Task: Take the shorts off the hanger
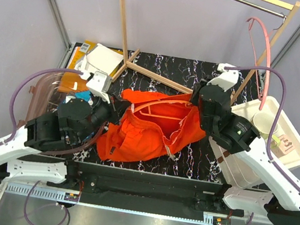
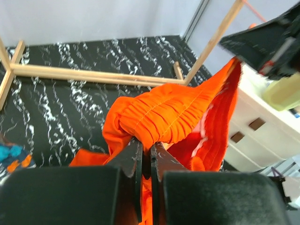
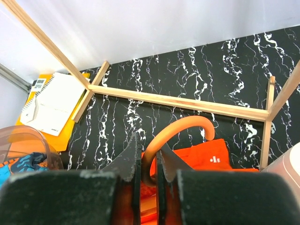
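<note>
The bright orange shorts are held up bunched over the middle of the black marbled table, still threaded on a pale orange hanger. My left gripper is shut on the gathered waistband at the shorts' left end, and cloth shows between its fingers. At the right end, my right gripper is shut on the hanger's curved hook, with orange cloth just under it. A patterned blue and orange cloth lies at the left, in a clear tub.
A wooden rack frame stands across the back of the table. A white bin with a cup sits at the right. Another pink hanger hangs from the rail above it. The clear tub and a white notebook are at the left.
</note>
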`<action>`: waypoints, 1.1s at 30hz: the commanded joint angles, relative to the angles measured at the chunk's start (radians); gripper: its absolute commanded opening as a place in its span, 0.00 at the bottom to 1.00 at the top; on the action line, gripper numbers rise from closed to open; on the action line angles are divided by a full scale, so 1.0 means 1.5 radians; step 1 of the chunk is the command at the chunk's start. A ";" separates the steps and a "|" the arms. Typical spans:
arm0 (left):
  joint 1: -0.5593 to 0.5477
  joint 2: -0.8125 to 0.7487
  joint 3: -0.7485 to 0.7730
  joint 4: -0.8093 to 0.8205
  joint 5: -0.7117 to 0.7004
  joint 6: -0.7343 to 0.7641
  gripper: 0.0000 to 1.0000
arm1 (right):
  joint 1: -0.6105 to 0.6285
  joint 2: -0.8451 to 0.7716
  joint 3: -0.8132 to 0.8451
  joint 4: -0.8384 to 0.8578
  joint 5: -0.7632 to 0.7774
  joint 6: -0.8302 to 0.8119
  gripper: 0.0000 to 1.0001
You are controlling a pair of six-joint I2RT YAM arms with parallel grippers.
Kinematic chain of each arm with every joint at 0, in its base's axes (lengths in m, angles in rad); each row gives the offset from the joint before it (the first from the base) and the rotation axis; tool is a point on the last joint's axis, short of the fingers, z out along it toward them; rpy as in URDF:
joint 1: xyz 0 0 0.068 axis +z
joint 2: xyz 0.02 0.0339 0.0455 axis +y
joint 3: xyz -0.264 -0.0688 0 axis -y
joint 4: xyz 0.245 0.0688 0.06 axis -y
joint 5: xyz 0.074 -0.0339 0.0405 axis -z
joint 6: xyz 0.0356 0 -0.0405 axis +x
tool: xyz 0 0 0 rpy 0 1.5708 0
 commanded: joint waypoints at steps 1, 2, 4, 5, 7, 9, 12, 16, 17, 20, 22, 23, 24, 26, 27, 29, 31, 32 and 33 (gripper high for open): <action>0.046 -0.054 -0.019 -0.007 0.002 -0.038 0.00 | -0.012 -0.029 -0.016 0.031 0.032 -0.033 0.00; 0.055 -0.060 -0.021 -0.013 0.004 -0.041 0.00 | -0.013 -0.033 -0.016 0.031 0.022 -0.026 0.00; 0.077 -0.063 -0.028 -0.028 0.008 -0.055 0.00 | -0.015 -0.038 -0.013 0.033 -0.018 0.000 0.00; 0.085 -0.068 -0.030 -0.030 0.012 -0.058 0.00 | -0.015 -0.042 -0.011 0.035 -0.031 0.008 0.00; 0.115 -0.069 -0.034 -0.040 0.030 -0.072 0.00 | -0.016 -0.044 -0.008 0.037 -0.058 0.025 0.00; 0.136 -0.070 -0.033 -0.045 0.056 -0.078 0.00 | -0.019 -0.048 -0.006 0.040 -0.077 0.031 0.00; 0.160 -0.069 -0.041 -0.031 0.095 -0.078 0.00 | -0.019 -0.050 0.005 0.038 -0.089 0.040 0.00; 0.174 -0.032 -0.059 0.013 0.179 -0.071 0.00 | -0.019 -0.026 0.044 0.026 -0.188 0.082 0.00; 0.176 -0.018 -0.059 0.023 0.196 -0.071 0.00 | -0.019 -0.009 0.062 0.025 -0.216 0.094 0.00; 0.192 0.028 -0.052 0.069 0.256 -0.074 0.00 | -0.018 0.033 0.096 0.017 -0.333 0.152 0.00; 0.218 0.076 -0.032 0.091 0.284 -0.076 0.00 | -0.017 0.060 0.117 0.017 -0.426 0.186 0.00; 0.228 0.094 -0.022 0.095 0.313 -0.080 0.00 | -0.014 0.065 0.123 0.016 -0.448 0.192 0.00; 0.249 0.111 0.001 0.093 0.325 -0.083 0.00 | -0.011 0.068 0.131 0.013 -0.470 0.196 0.00; 0.265 0.158 0.021 0.093 0.351 -0.081 0.00 | -0.004 0.063 0.151 0.001 -0.473 0.193 0.00; 0.281 0.184 0.038 0.097 0.359 -0.077 0.00 | -0.004 0.058 0.157 -0.005 -0.467 0.183 0.00; 0.294 0.208 0.054 0.102 0.383 -0.070 0.00 | -0.004 0.043 0.188 -0.036 -0.451 0.165 0.00; 0.315 0.237 0.080 0.102 0.394 -0.070 0.00 | -0.004 0.030 0.231 -0.086 -0.416 0.134 0.00; 0.323 0.245 0.086 0.104 0.407 -0.075 0.00 | -0.004 0.026 0.244 -0.100 -0.401 0.114 0.00; 0.333 0.262 0.097 0.117 0.414 -0.078 0.00 | -0.004 0.020 0.255 -0.113 -0.375 0.105 0.00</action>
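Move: The right hand already grips the orange hanger's hook and the left keeps the waistband pinched. The waistband corner at the left fingers lies about 26 cm to the right hand's left and 11 cm nearer, about level. From the left hand, the hanger's middle lies some 14 cm right, 4 cm ahead, 4 cm lower; the shorts' middle hangs 11 cm right, level fore and aft, 12 cm below. The right hand carries the hanger about 12 cm left towards the left hand, most of it late, rising and drawing back about 4 cm while its wrist swings some 30 degrees counter-clockwise and its left side rolls up. The left, fingers shut on the waistband, sidesteps left, then swings back right and pushes forward, sinking throughout, its fingers tipping down. ##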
